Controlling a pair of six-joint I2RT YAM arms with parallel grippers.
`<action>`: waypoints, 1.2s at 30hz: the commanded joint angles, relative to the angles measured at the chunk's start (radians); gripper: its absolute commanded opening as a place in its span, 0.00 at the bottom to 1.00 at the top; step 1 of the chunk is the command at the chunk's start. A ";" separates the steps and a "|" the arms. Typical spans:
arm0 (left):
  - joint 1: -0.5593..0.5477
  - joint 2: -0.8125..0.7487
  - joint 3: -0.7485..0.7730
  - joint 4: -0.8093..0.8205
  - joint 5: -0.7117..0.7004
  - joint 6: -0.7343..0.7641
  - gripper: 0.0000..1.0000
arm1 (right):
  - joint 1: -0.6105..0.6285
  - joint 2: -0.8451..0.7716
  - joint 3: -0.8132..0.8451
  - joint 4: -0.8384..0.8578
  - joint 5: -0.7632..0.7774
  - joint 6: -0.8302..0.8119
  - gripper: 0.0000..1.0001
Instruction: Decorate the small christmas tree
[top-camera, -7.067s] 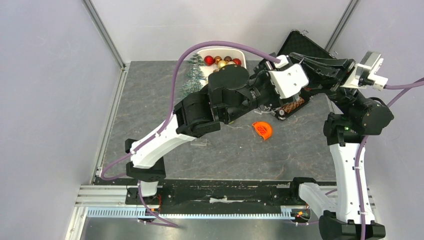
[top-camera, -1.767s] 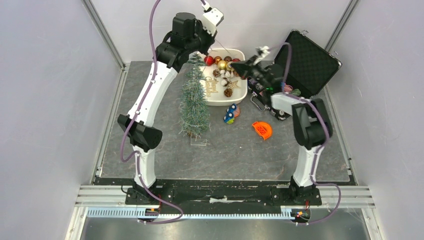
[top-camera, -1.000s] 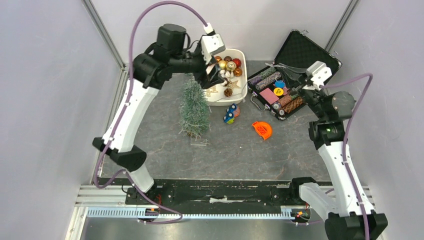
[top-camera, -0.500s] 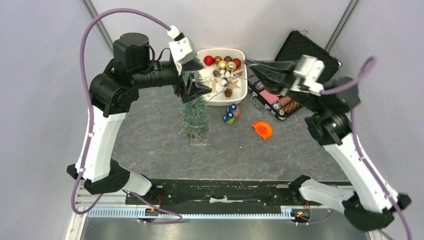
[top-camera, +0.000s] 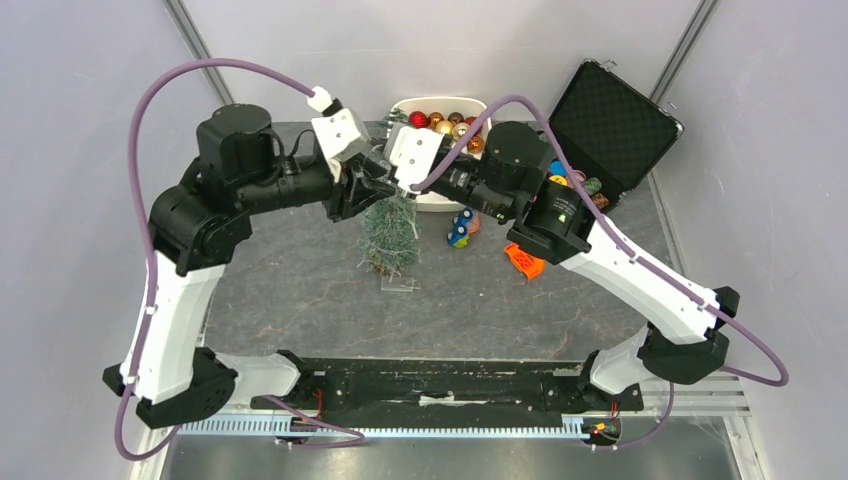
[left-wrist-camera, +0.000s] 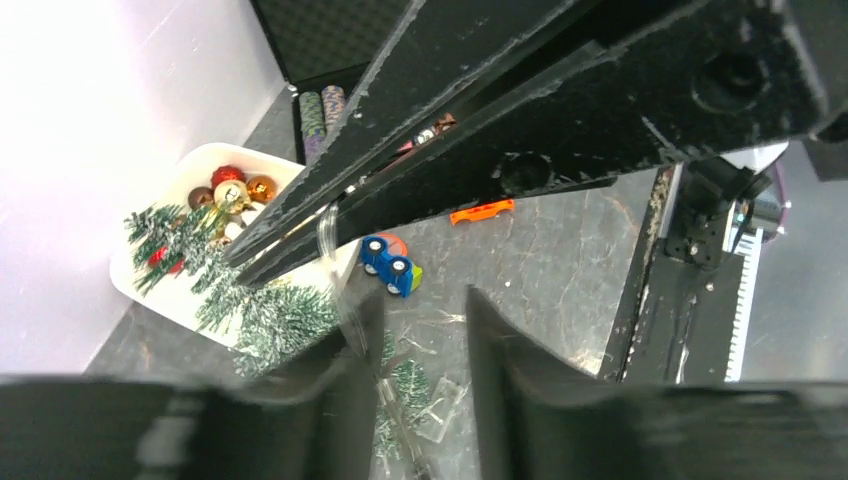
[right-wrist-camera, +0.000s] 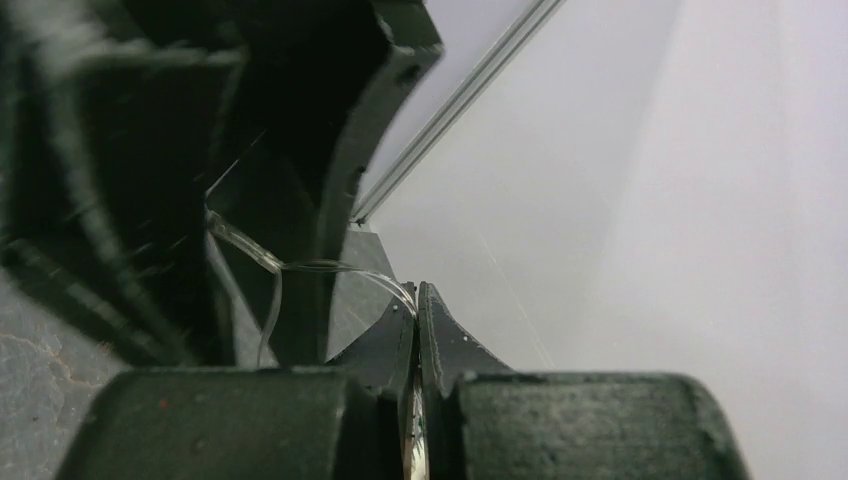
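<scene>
The small christmas tree (top-camera: 390, 235) stands mid-table on its clear square base (top-camera: 400, 284), frosted green. Both grippers meet just above its top. My right gripper (right-wrist-camera: 417, 290) is shut on a thin clear strip (right-wrist-camera: 300, 268) that curls away toward the left arm. In the left wrist view the right gripper's black fingers (left-wrist-camera: 560, 130) cross overhead, the clear strip (left-wrist-camera: 328, 225) hanging at their tip. My left gripper (left-wrist-camera: 422, 298) is open, looking down on the tree (left-wrist-camera: 270, 320), with the strip beside its left finger. From above, the left gripper (top-camera: 372, 195) and right gripper (top-camera: 398, 184) nearly touch.
A white bin (top-camera: 478, 106) of red and gold baubles stands behind the tree. An open black case (top-camera: 615, 115) sits at the back right. A blue toy car (top-camera: 459, 234) and an orange piece (top-camera: 520, 262) lie right of the tree.
The right arm has swung from the case leftward to the tree top. The left arm has pulled back and dropped over the tree, and its jaws have narrowed.
</scene>
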 joint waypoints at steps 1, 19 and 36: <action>-0.003 -0.062 -0.036 0.071 -0.102 -0.001 0.32 | 0.038 -0.011 0.069 0.017 0.096 -0.075 0.00; -0.002 -0.106 -0.043 0.079 -0.254 -0.065 0.02 | 0.058 -0.008 -0.065 0.395 0.127 -0.409 0.00; 0.011 -0.161 -0.270 0.189 -0.680 0.113 0.02 | -0.134 0.296 0.089 0.549 0.235 -0.368 0.00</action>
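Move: The silver strand I still pinch in my right hand already runs between my left hand's open fingers, right at their pads; that spot lies about 4 cm back of and 3 cm below my right fingertips. From my left hand the tree's middle is about 5 cm ahead and some 26 below, the toy car about 11 ahead, 12 right and 44 down, the white tray's middle some 25 ahead, 8 right and 44 down. From my right hand the tree's middle is about 1 cm ahead and 29 below. I shut my left fingers on the strand while my right keeps its pinch close by, and hold both hands nearly still for a moment. Then I carry them together forward and left above the tree: my left about 8 cm forward and 10 left, swinging some 40 degrees counter-clockwise; my right about as far forward and less to the left, rising a little, dipping back, its fingers tilting up. ##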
